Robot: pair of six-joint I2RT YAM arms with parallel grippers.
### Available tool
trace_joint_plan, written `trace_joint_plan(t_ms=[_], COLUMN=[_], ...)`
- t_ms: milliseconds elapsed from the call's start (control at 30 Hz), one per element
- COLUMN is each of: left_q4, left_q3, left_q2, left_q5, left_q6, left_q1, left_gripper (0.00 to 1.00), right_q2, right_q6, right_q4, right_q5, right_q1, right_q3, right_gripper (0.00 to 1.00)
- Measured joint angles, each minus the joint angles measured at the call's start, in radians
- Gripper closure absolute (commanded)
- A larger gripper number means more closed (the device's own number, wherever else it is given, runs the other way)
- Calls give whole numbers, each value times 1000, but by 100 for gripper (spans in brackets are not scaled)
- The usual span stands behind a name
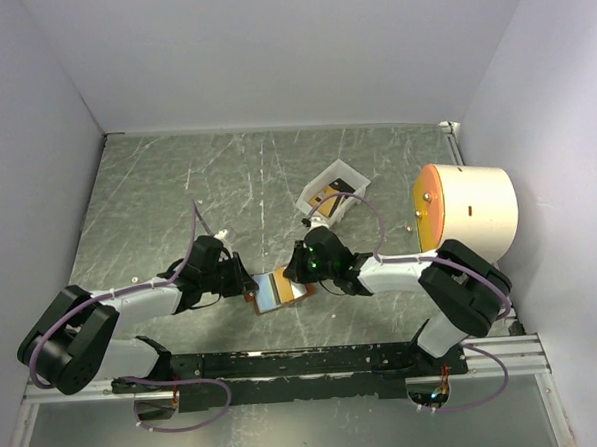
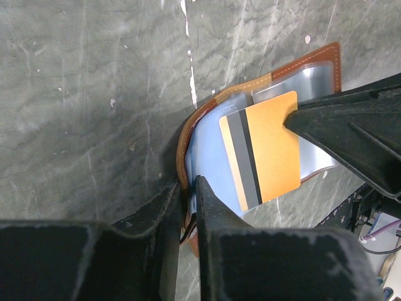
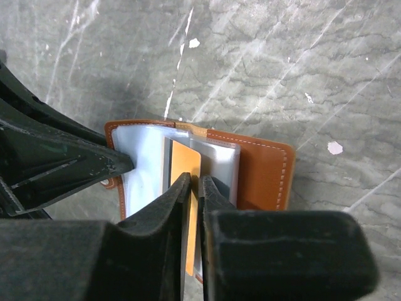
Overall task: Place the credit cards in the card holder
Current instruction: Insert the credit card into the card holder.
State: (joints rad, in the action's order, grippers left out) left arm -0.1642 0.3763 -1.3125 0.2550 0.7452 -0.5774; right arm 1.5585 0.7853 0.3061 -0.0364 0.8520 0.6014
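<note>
The brown card holder [image 1: 278,291] lies open on the table between the two arms, its clear pockets facing up. My left gripper [image 2: 190,188] is shut on the holder's left edge [image 2: 183,141], leather and clear sheet between the jaws. My right gripper [image 3: 195,182] is shut on an orange credit card [image 3: 185,164] with a grey stripe [image 2: 247,157]. That card lies over the clear pockets [image 3: 143,157]; whether its end sits inside one, I cannot tell. Another credit card [image 1: 328,199] rests in the white tray. In the top view the left gripper [image 1: 244,282] and the right gripper [image 1: 299,274] meet at the holder.
A small white tray [image 1: 334,169] sits beyond the holder, toward the back. A large white cylinder with an orange face [image 1: 468,210] stands at the right, close to the right arm. White walls close in the grey marbled table [image 1: 177,190] on three sides.
</note>
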Motion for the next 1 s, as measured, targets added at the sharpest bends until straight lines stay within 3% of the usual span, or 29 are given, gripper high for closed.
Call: trace_joint_plan(t_ms=[267,667,1000], left_q4=[21,21,21], left_q3=[0,0,0], left_q2=[13,16,16], left_q5=[0,2,3], left_q6=[0,0,3], left_q1=[0,0,0], left_gripper=[74,77,76], right_q2=[-4,-8,18], right_q6=[-47,-65,-37], right_q4=[-164,-221,-145], right_q5=[15,-17,-92], right_q1=[7,15,29], right_q3=[77,91,83], right_gripper=[63,62,62])
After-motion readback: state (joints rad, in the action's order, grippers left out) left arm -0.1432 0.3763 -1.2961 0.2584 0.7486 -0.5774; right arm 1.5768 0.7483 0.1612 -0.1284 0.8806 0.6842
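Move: The credit card sits low between the right fingertips and the holder's pocket, its middle about 2 cm left, 1 cm back and 1 cm below the right hand. The open card holder's middle is some 3 cm left and 2 cm back of that hand, 2 cm below; the white tray is about 21 cm ahead and 10 cm right. From the left hand, pinching its left edge, the holder's middle is about 6 cm right and 1 cm back, slightly below. Back by about 2 cm at nearly constant height goes the right hand, first easing a little right, then swinging left over the credit card to end about 1 cm left of its start, turning some 5 degrees counter-clockwise. Its fingers open early and let go of the card's right edge, staying low around it. The left hand stays put, still holding the holder's left edge. ##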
